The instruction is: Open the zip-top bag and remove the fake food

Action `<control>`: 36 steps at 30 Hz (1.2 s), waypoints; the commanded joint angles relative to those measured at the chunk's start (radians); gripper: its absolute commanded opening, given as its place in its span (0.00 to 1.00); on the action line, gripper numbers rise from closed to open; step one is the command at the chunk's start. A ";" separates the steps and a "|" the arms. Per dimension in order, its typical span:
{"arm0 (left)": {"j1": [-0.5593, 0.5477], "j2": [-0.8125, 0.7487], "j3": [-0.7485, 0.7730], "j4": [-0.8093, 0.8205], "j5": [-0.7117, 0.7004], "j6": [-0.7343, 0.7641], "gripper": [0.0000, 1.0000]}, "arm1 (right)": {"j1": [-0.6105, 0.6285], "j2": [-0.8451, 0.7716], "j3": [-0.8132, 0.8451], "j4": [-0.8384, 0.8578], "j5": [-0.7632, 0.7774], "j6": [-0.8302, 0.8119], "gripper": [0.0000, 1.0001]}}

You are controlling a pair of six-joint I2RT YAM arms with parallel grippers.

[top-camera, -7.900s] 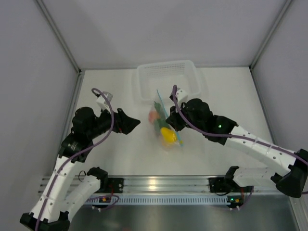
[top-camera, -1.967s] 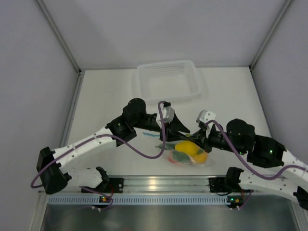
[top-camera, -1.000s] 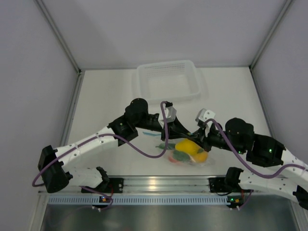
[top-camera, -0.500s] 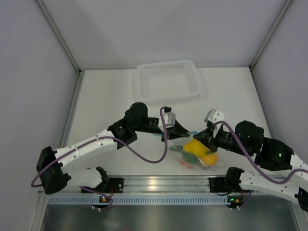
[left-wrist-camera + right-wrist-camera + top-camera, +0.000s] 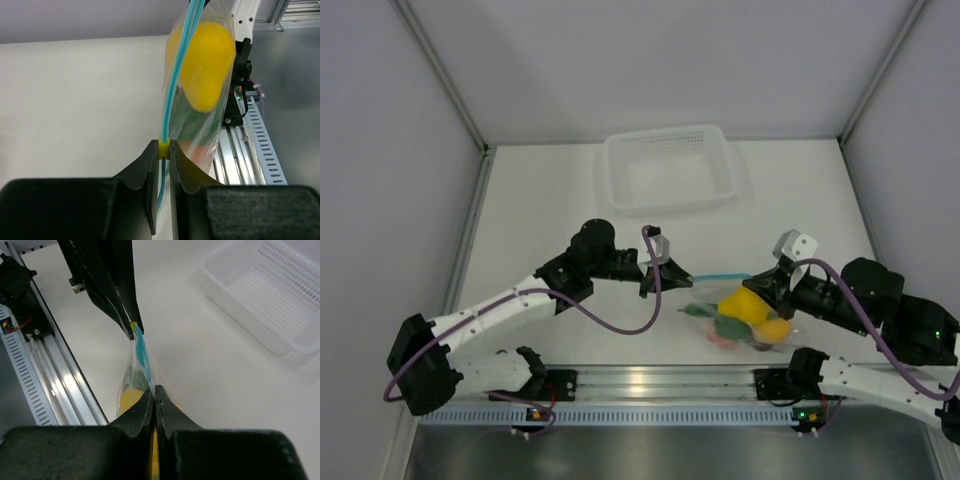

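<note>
The zip-top bag hangs between both grippers near the front middle of the table, its light blue zip strip stretched level. My left gripper is shut on the small yellow slider at the strip's left end. My right gripper is shut on the bag's top edge at the right end. The fake food is inside: a yellow pepper, a green piece and an orange fruit. In the left wrist view the yellow pepper fills the bag's upper part.
A white mesh basket stands at the back middle of the table and shows in the right wrist view too. An aluminium rail runs along the near edge just below the bag. Grey walls close the table's sides and back.
The grippers have drawn apart: the left moved left with the slider, the right moved right with the bag. The blue strip now shows stretched between them.
</note>
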 commanded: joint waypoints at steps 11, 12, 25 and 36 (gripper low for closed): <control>0.162 -0.074 -0.125 -0.055 0.146 -0.028 0.00 | 0.014 -0.091 0.143 0.035 0.107 -0.038 0.00; 0.168 -0.076 -0.127 -0.054 0.152 -0.029 0.00 | 0.014 -0.095 0.148 0.038 0.110 -0.040 0.00; 0.189 -0.126 -0.148 -0.054 0.148 -0.063 0.00 | 0.014 -0.137 0.099 0.068 0.077 -0.043 0.00; 0.186 -0.113 -0.023 -0.052 0.160 -0.195 0.53 | 0.014 -0.092 -0.002 0.123 -0.050 -0.046 0.00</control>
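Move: The left fingers hold the yellow slider on the blue zip; the zip's left end lies only about 6 cm farther left and 2 cm down, straight in line. The right hand keeps the zip's other end, the slider some 14 cm to its left and level. From the left hand, the yellow food is about 13 cm right, 2 cm back and 9 cm down; the green pepper is roughly 11 cm right, 3 cm back and 15 cm down. Still pinching the slider, the left hand draws it left along the zip for about 5 cm, sinking some 3 cm on the way, then opens its fingers and lets go. The right hand keeps its pinch on the zip's other end and pulls against it, right and up about 4 cm each with a slight tilt, holds there, then eases back left a couple of centimetres. ##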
